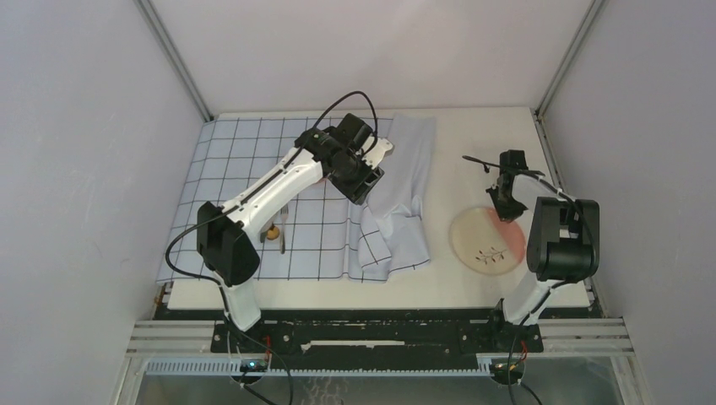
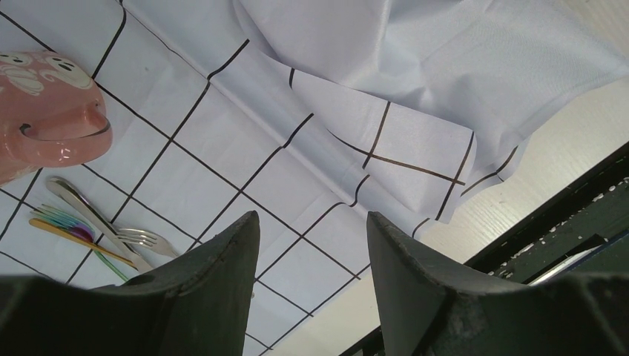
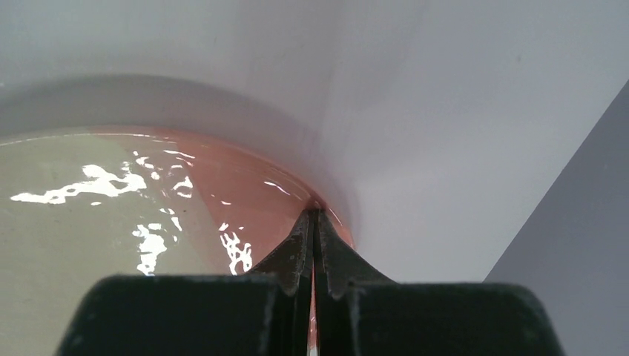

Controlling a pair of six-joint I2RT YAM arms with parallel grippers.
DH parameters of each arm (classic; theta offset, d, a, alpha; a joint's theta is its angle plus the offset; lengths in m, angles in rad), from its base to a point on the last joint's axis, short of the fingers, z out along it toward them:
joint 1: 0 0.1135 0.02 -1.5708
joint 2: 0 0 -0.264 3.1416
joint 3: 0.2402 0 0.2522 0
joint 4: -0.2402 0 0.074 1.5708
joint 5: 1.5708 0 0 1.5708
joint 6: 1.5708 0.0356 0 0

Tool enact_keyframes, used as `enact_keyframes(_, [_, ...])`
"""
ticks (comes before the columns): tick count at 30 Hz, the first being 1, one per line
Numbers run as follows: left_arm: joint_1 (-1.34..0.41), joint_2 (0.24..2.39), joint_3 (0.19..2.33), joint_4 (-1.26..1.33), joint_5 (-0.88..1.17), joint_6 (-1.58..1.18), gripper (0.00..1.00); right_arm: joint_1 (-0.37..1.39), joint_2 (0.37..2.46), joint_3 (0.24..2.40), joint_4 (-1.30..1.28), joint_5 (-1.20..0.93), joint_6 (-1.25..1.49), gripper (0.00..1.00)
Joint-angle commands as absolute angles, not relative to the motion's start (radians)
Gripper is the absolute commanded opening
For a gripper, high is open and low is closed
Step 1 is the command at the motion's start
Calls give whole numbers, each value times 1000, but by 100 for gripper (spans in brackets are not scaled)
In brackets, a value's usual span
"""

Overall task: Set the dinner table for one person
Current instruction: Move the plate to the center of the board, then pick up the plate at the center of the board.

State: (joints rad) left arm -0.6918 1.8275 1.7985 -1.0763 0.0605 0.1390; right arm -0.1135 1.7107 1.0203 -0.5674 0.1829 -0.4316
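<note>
The cream-white dinner table [image 1: 473,126] carries a pale-blue gridded cloth [image 1: 236,169] on its left half, with the cloth's right side bunched into folds [image 1: 405,186]. A round cream and pink plate [image 1: 481,245] lies at the right. My right gripper [image 1: 505,213] is shut on the plate's far pink rim; the rim [image 3: 245,193] runs between the closed jaws of that gripper [image 3: 312,213]. My left gripper [image 1: 365,187] hangs open above the cloth [image 2: 319,148], and the gap of the gripper [image 2: 311,216] holds nothing.
A pink mug [image 2: 44,111] lies on the cloth left of the left gripper, with a fork, spoon and coloured cutlery [image 2: 96,230] nearer the front. The cutlery [image 1: 283,228] sits beside the left arm. Grey walls enclose the table; a black rail [image 2: 564,215] runs along its near edge.
</note>
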Motion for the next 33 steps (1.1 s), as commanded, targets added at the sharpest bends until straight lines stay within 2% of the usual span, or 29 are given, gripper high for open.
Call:
enact_keyframes(1, [-690,1825,1818,-1074,93,143,60,-135,1759,1071,-518,170,-403,0])
enact_keyframes(12, [-690,1828,1815,-1072,101,143,60,-176,1855,1206,-551,167,-396,0])
enact_keyframes(22, [-695,1855,1819,-1070,113,146,59,-183,1807,1215,-525,146,-373,0])
enact_keyframes(26, [-703,1875,1844,-1065,117,147,59,-189,1656,1240,-570,13,-332,22])
enact_keyframes(33, [-726,1957,2037,-1052,182,107,60,-217,1396,1311,-654,44,-331,41])
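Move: The plate is under the right hand's closed fingertips, which sit just inside its pink far-right rim; its middle lies about 5 cm back and 5 cm left of that hand, roughly 1 cm below. From that hand, the folded part of the tablecloth is some 30 cm left and 5 cm farther out. From the left hand, the plate's middle is around 33 cm right, 5 cm back and 16 cm down. Keep the right fingertips shut against the inside of the plate's pink rim and push the plate along the board, about 4 cm forward and 2 to the right. Pause briefly, then raise that hand clear of the rim, some 12 cm up and a little farther forward, opening the fingers partway and swinging their tips forward about 20 degrees. Ease the open left hand roughly 2.5 cm right, late on. ##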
